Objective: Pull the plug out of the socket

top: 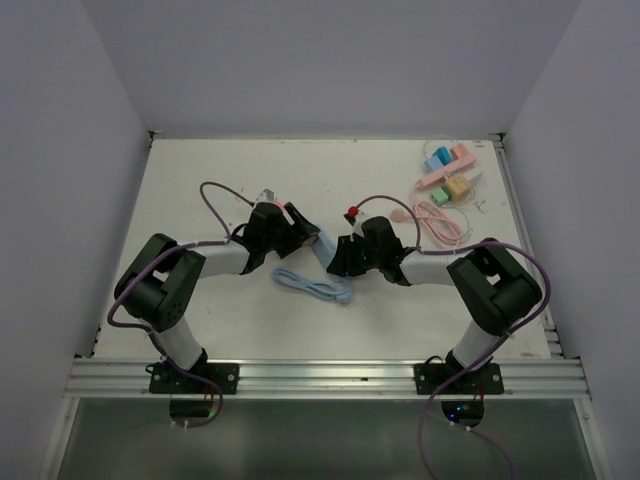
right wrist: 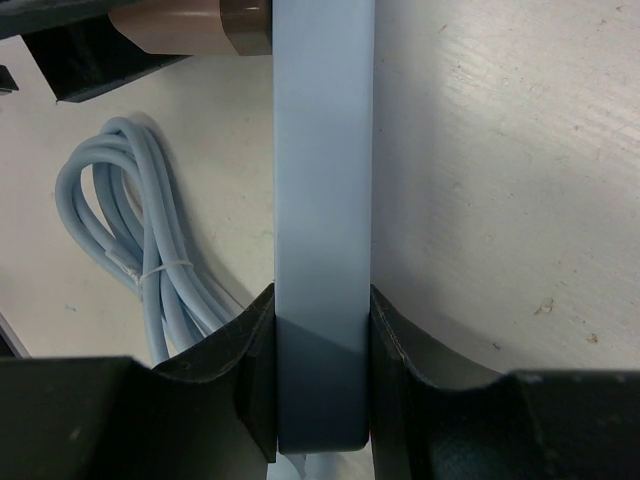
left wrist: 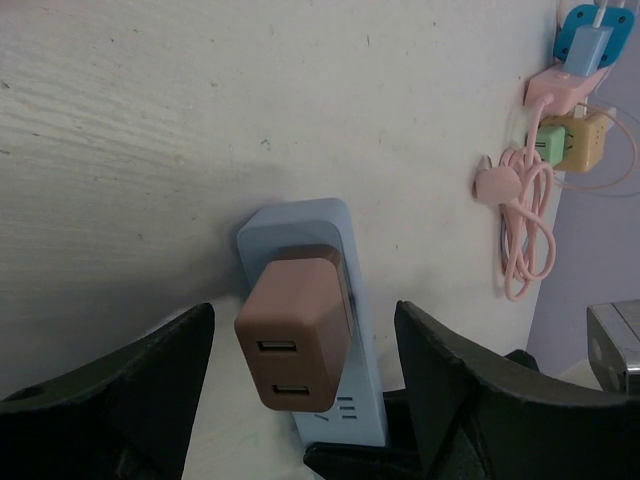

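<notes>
A light blue socket strip lies at the table's middle. A brown plug block with two USB ports sits in it. My right gripper is shut on the strip, one finger on each long side. My left gripper is open, its fingers to either side of the brown plug without touching it. The plug's edge also shows at the top of the right wrist view. In the top view the two grippers meet over the strip.
The strip's coiled blue cable lies just in front of the grippers. At the back right are a pink strip with blue, green and tan plugs and a coiled pink cable.
</notes>
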Robot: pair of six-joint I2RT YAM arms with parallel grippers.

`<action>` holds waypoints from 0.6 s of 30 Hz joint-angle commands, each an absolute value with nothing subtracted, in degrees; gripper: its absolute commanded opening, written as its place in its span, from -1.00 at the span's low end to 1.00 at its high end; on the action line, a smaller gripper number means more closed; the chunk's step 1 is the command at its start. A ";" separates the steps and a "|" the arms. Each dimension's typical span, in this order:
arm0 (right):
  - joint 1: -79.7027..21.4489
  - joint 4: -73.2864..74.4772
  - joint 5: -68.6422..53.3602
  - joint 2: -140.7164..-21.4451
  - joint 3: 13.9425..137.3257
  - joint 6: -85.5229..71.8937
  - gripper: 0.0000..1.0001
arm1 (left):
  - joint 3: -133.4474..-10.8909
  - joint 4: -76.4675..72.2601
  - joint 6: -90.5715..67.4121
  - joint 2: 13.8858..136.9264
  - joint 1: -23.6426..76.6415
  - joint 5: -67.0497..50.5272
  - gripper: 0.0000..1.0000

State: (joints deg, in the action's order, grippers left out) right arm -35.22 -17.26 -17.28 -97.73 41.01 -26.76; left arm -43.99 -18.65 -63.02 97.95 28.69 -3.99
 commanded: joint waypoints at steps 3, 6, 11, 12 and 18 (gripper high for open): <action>-36.04 -11.34 -16.96 -98.26 39.90 -25.49 -1.00 | -43.43 -26.01 -68.02 98.18 29.27 -2.38 0.36; -36.04 -11.43 -17.05 -98.35 39.90 -25.58 -1.00 | -41.67 -27.42 -69.87 96.95 29.27 -1.32 0.20; -36.04 -11.60 -17.14 -98.53 39.99 -25.58 -1.00 | -41.40 -27.42 -70.49 97.12 29.27 -1.23 -0.12; -36.04 -11.69 -17.14 -98.53 39.90 -25.75 -1.00 | -41.31 -27.51 -70.66 97.21 29.27 -1.58 -0.20; -36.04 -12.65 -17.84 -98.44 39.55 -26.01 -1.00 | -40.78 -28.65 -70.75 97.47 29.27 -2.81 -0.96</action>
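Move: The brown plug sits practically between my open left fingers, about 1 cm ahead and 1 cm to the right, level with them. It sticks out of the blue socket strip, whose middle is about 3 cm back and 4 cm to the right of my left hand. The pink plug lies roughly 8 cm ahead and 6 cm left, the blue cable coil some 12 cm back and 1 cm right. From my right hand the brown plug is about 8 cm ahead and 6 cm left. I close my left fingers from wide open onto the sides of the brown plug until they pinch it, the hand staying almost in place, within about 1 cm. Meanwhile I roll that wrist some 10 degrees, its left side dipping with a slight counter-clockwise turn, to square the fingers to the plug. My right hand stays still and keeps its grip on the socket strip. ##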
